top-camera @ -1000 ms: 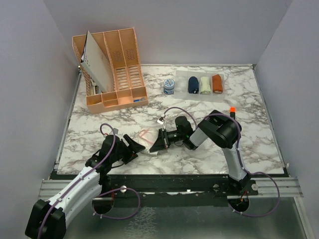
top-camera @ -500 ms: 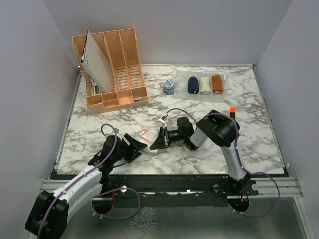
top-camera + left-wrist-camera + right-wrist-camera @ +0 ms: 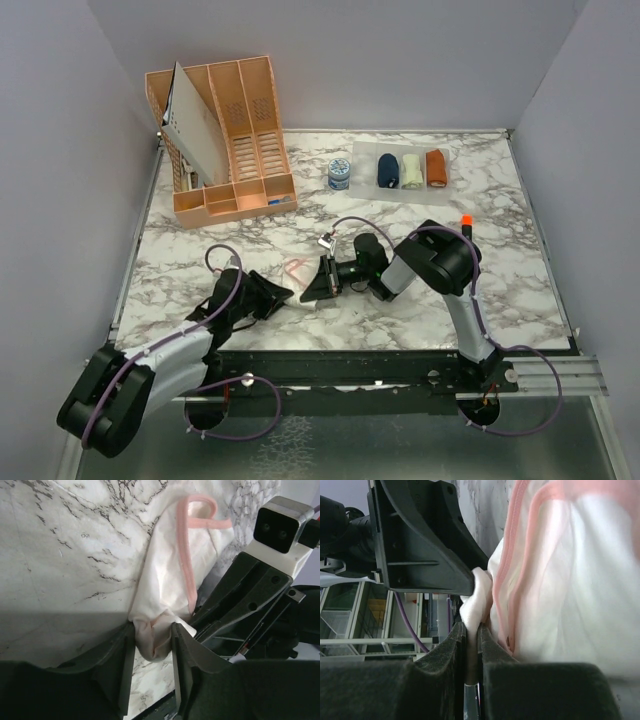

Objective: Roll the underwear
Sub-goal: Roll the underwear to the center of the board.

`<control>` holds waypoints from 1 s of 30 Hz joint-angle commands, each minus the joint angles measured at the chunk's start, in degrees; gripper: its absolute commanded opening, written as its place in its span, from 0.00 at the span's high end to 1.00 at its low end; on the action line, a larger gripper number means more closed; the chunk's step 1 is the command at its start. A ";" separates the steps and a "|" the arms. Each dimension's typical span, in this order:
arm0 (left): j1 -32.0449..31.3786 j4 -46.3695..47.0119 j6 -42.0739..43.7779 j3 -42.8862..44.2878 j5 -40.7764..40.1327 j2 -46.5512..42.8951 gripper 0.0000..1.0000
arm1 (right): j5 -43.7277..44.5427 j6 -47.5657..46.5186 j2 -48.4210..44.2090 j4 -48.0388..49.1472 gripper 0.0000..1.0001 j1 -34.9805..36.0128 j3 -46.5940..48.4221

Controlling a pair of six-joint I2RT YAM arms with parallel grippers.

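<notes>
The whitish-pink underwear with pink edging lies crumpled near the table's front edge, between my two grippers. My left gripper comes at it from the left. In the left wrist view the left gripper is closing on a bunched near corner of the underwear. My right gripper reaches in from the right. In the right wrist view the right gripper pinches a thin fold of the underwear. The navy blue underwear lies as a roll at the back.
A cream bundle and a rust-orange bundle lie beside the navy roll. A small blue-white jar stands to their left. An orange divided organizer fills the back left. The front table edge runs close behind both grippers.
My left gripper has slid right to the cloth's near corner and is closing from wide open onto it. The right gripper has kept its pinch and shifted slightly.
</notes>
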 commanded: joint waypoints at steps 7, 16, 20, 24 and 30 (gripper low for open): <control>-1.49 -4.12 3.78 0.98 -3.83 7.12 0.84 | 1.77 -13.51 -2.67 -17.26 0.68 -0.13 1.26; -1.41 -11.86 6.56 5.08 -4.86 5.49 1.00 | 17.78 -35.43 -18.02 -42.14 0.45 -0.14 -0.20; -1.33 -11.49 6.15 5.35 -4.27 5.91 1.00 | 26.08 -40.46 -25.95 -47.10 0.27 -0.17 -1.99; -1.18 -11.76 6.77 6.25 -3.14 6.88 1.00 | 34.49 -44.03 -36.59 -45.69 0.03 -0.14 -6.92; -0.69 -14.07 10.42 9.34 -2.27 6.96 1.00 | 55.19 -37.78 -55.54 -29.18 0.00 -0.27 -20.56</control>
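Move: The underwear's folded strip has its middle about 3 cm ahead of my left hand, 3 cm to its right and 2 cm below; its gathered near end is already between my half-open left fingers. From my right hand, which pinches the near edge, that middle is roughly 4 cm ahead, 1 cm right and 2 cm lower. The blue-white jar stands some 31 cm ahead of my right hand and 9 cm to its right. I hand over the hold: my left fingers sink barely half a centimetre and close on the gathered near-left end of the underwear, then stay there pinching it. My right fingers open wide and come free of the near edge, slipping a little forward, then speeding off right and up, about 12 cm in all, the wrist rolling and tipping the fingers downward by some 50 degrees. ##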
